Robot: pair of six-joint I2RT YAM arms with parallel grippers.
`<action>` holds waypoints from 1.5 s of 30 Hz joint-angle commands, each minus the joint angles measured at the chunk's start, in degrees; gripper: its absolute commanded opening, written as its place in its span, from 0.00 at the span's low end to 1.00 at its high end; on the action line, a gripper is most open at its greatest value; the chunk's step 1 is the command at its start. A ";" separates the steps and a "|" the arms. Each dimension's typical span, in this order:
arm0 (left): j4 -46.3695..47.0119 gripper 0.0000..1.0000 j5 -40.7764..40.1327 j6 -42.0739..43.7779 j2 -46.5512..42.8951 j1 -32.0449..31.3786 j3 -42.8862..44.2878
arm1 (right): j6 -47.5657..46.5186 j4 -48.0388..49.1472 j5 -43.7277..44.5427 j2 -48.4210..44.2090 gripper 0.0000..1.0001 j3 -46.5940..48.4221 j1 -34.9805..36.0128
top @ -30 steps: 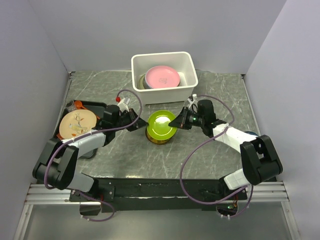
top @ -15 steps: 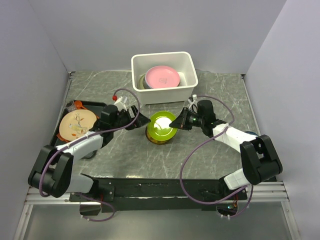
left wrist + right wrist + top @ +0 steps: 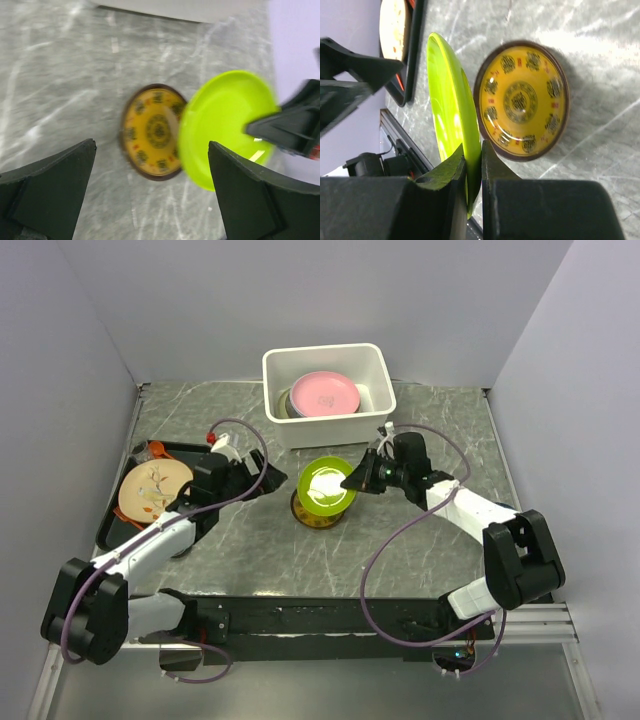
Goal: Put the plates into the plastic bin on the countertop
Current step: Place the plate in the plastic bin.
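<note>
My right gripper (image 3: 474, 160) is shut on the rim of the lime green plate (image 3: 450, 100) and holds it tilted on edge, just above the yellow woven-pattern plate (image 3: 522, 100) lying on the countertop (image 3: 250, 550). From above, the lime plate (image 3: 328, 484) hangs over the yellow one (image 3: 312, 517). My left gripper (image 3: 152, 200) is open and empty, left of both plates and apart from them. The white plastic bin (image 3: 275, 365) stands at the back with a pink plate (image 3: 324, 394) on top inside. A cream leaf-sprig plate (image 3: 155, 488) lies at the left.
The cream plate rests on a flat black tray (image 3: 115, 525) by the left wall, with a red-orange object (image 3: 155, 450) at the tray's far edge. A blue object (image 3: 502, 508) shows behind my right arm. Grey walls enclose the counter on three sides.
My left gripper has opened and drawn back to the left, away from the lime plate. My right gripper still holds the lime plate tilted above the yellow one.
</note>
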 commanded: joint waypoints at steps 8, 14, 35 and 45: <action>-5.50 0.99 -7.10 1.20 -2.35 1.03 -0.77 | -2.21 -1.49 -0.58 0.51 0.00 9.22 0.38; -6.56 0.99 -7.54 1.20 -2.97 1.56 -1.38 | -2.83 -2.54 -0.67 2.36 0.00 12.38 0.38; -5.68 0.99 -3.94 3.92 3.18 1.82 1.08 | -4.32 -8.25 3.20 8.60 0.00 31.97 -1.02; -4.36 0.99 -2.44 3.57 4.50 1.82 -0.06 | -4.76 -10.81 4.52 12.82 0.00 40.59 -1.72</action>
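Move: The green plate is already pinched by its rim in the right hand. The white bin it is bound for has its middle about 20 cm ahead and 5 cm left of that hand, some 7 cm lower; the pink plate lies in the bin about 22 cm ahead, 5 left. The yellow brown-rimmed plate sits on the counter 7 cm left, 1 cm back and about 12 below. From the left hand, the bin is roughly 18 cm ahead and 12 right. The green plate is carried up some 13 cm and forward about 11 towards the bin, slowly at first and then faster, the right fingers keeping their pinch on its rim while the wrist tips the fingertips up about 15 degrees. The empty left hand, fingers still wide open, eases left and then mainly sinks. ##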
